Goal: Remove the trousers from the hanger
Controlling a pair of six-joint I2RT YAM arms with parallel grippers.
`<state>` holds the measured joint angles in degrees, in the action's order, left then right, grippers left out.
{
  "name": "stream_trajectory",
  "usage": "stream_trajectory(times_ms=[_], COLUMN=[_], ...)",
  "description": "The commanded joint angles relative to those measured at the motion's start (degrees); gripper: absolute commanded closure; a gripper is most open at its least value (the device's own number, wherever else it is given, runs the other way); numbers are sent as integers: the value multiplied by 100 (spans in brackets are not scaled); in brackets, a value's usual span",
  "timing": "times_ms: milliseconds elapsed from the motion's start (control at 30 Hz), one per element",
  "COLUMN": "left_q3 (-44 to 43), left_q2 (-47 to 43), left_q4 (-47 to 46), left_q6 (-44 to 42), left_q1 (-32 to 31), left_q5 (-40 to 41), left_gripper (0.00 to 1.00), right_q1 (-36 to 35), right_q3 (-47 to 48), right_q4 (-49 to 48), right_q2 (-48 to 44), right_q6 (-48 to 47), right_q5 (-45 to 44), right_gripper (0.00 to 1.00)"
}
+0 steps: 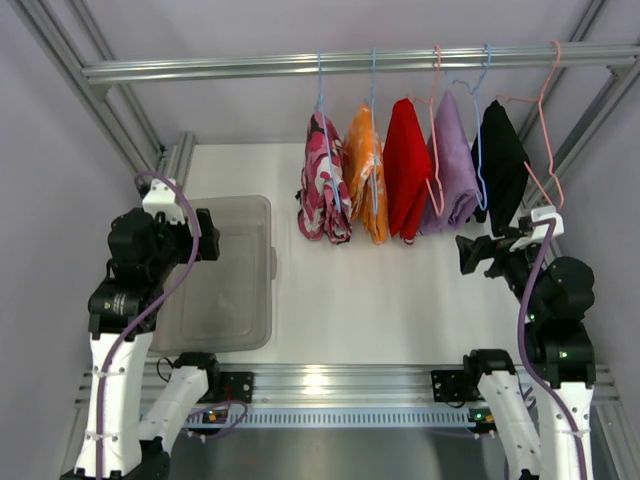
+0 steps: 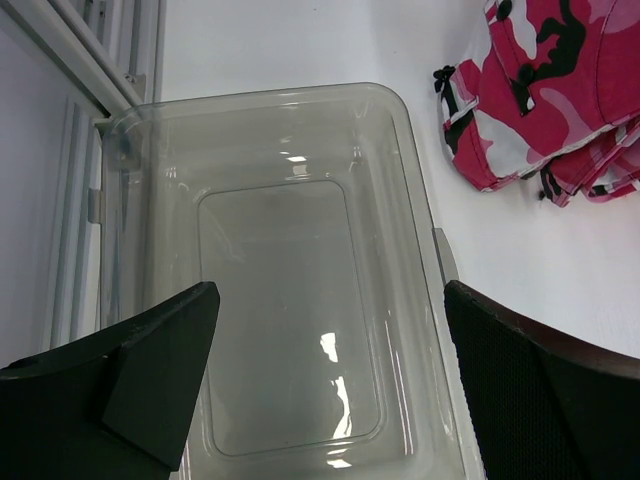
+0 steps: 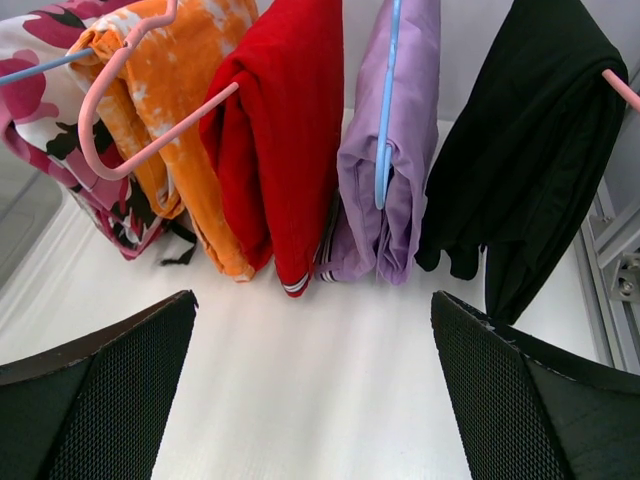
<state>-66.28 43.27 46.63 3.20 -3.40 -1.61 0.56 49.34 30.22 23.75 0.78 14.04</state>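
Note:
Several small garments hang on wire hangers from a rail. From the left they are camouflage trousers (image 1: pixel 324 180), orange trousers (image 1: pixel 366 175), then red (image 1: pixel 405 165), purple (image 1: pixel 453 160) and black (image 1: pixel 500 165) ones. The camouflage pair shows in the left wrist view (image 2: pixel 545 90). The orange pair shows in the right wrist view (image 3: pixel 180 110), with the camouflage pair (image 3: pixel 40 110) at the left edge. My left gripper (image 2: pixel 330 380) is open and empty above a clear bin (image 2: pixel 150 170). My right gripper (image 3: pixel 312 385) is open and empty, a little short of the hanging garments.
The clear plastic bin (image 1: pixel 265 215) sits at the left of the white table. An aluminium rail (image 1: pixel 250 66) crosses the back, with frame posts at both sides. A pink hanger (image 1: pixel 548 120) holds the black trousers at the far right.

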Motion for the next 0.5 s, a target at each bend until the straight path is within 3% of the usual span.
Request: stream_trajectory(times_ms=[0,200,333,467], left_q3=[-51,-87,282,616], left_q2=[-2,59,-116,207], left_q4=[-164,-145,-1353,-2794], left_q6=[-56,696,1445,3171], left_q1=[32,32,32,32], left_q5=[20,-838,-2262,-3450], left_gripper=[1,1,1,1], right_q1=[76,67,67,76], right_q3=[-4,-12,-21,58], right_q4=[-245,-86,19,98], right_q2=[-2,60,69,104], right_q6=[107,195,195,195], right_q5=[63,116,116,116], right_gripper=[0,0,1,1])
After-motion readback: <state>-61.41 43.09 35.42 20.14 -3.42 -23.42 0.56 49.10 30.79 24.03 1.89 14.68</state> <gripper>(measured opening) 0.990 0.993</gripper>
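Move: The pink camouflage trousers hang about 25 cm to the left hand's right and 13 cm ahead, roughly level with it. The orange trousers hang some 7 cm farther right than the pink ones, about as far out; the grey bin's middle lies roughly 25 cm below the left hand, some 4 cm back and 0 cm sideways. From the right hand the pink trousers are about 29 cm left and 13 cm ahead, near its height. Rightward, with gathering speed, the empty left hand swings about 7.5 cm from over the bin towards the pink camouflage trousers, lifting slightly late on. The wrist rolls some 25 degrees, left side down, and swings clockwise about 15 degrees to face the trousers, the fingers staying wide open and touching nothing. ##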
